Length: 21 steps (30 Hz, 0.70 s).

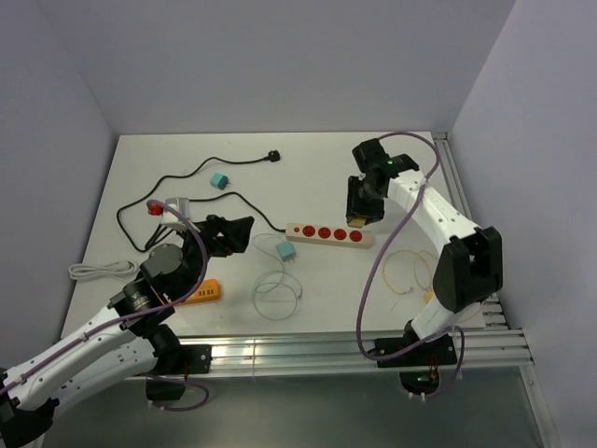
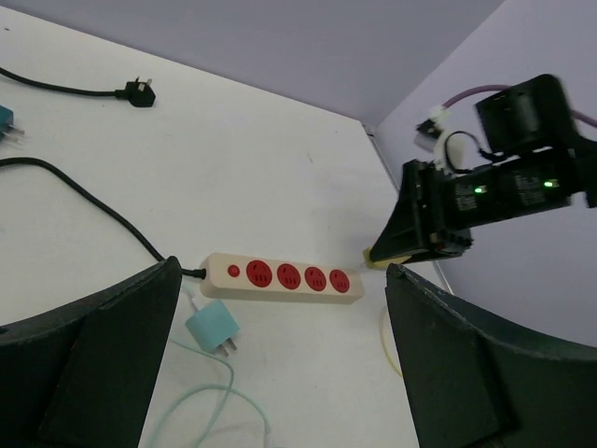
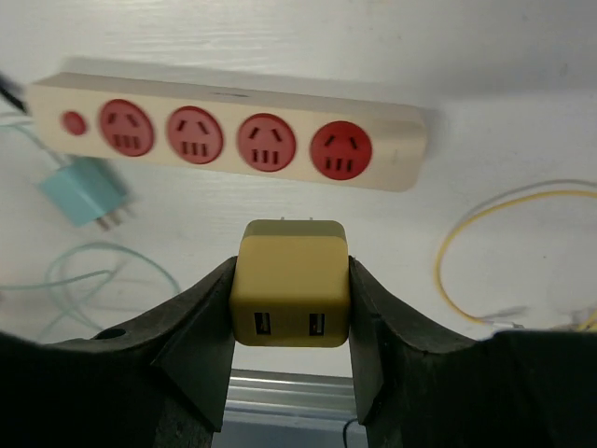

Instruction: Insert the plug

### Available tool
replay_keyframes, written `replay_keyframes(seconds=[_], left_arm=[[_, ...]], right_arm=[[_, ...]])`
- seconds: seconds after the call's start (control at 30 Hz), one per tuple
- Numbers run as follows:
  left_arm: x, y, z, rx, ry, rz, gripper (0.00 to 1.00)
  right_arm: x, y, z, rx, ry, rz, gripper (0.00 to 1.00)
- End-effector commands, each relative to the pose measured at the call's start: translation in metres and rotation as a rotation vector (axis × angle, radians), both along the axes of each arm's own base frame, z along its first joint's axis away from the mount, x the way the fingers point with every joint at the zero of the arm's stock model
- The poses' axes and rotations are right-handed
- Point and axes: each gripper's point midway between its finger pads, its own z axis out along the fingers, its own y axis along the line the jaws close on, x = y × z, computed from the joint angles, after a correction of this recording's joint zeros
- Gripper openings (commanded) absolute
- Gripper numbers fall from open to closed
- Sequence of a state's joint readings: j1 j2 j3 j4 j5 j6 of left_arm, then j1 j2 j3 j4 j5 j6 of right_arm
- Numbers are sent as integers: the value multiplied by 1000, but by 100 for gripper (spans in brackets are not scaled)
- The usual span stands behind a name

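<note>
A cream power strip (image 1: 328, 233) with several red sockets lies flat near the table's middle, seen too in the left wrist view (image 2: 283, 277) and the right wrist view (image 3: 229, 137). My right gripper (image 3: 291, 273) is shut on a yellow two-port USB plug (image 3: 291, 299), prongs pointing at the strip's right end. The plug (image 1: 355, 222) hovers just by that end, apart from the sockets. My left gripper (image 1: 238, 233) is open and holds nothing, left of the strip. Beyond and below its fingers (image 2: 103, 355) lies a teal plug (image 2: 213, 329) on the table.
The teal plug's pale cable (image 1: 278, 289) loops in front of the strip. A second teal plug (image 1: 219, 180), a black plug (image 1: 273, 157) with its cord, a red-tipped item (image 1: 154, 209), an orange block (image 1: 203, 292), a white cord (image 1: 98, 271) and a yellow cable (image 1: 410, 271) lie around.
</note>
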<state>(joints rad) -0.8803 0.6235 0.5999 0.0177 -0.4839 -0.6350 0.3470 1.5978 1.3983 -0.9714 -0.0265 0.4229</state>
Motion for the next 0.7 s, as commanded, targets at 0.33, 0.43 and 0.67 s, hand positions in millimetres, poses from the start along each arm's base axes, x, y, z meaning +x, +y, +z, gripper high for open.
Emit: replay_keyframes(seconds=[0.33,0.43,0.67], left_arm=[[-6,-30,-3,-84,13,-127,94],[-7,-31,0,-96,5,-137,94],[-5,-30,-4,-91,7,-126,94]], right_arm=[[18,-20,-25,-130,118,-8,0],[21,-16,-34,-122,130,-7,0],[19,-15,-52,-117,155,2,0]])
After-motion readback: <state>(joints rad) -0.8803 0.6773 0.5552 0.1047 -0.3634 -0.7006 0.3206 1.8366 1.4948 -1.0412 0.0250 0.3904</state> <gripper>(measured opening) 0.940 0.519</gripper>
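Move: The right hand holds the yellow plug above the near side of the strip. The strip's rightmost socket lies about 3 cm ahead of that hand, 2 cm to its right and 10 cm below. On the table, some 12 to 13 cm below, the teal plug sits about 15 cm left and 1 cm back, the yellow cable 13 cm right and 6 cm back. From the empty left hand that socket is roughly 11 cm ahead, 25 cm right and 24 cm below. Still pinching the yellow plug, the right hand sinks about 5.5 cm towards the rightmost socket, easing 2 cm right and 1 cm forward over the first 3 cm, halting briefly, then going almost straight down while the fingers have swung some 10 degrees nearer to upright. The open, empty left hand shifts about 3 cm right towards the strip, dips a little and partly rises again, touching nothing. ##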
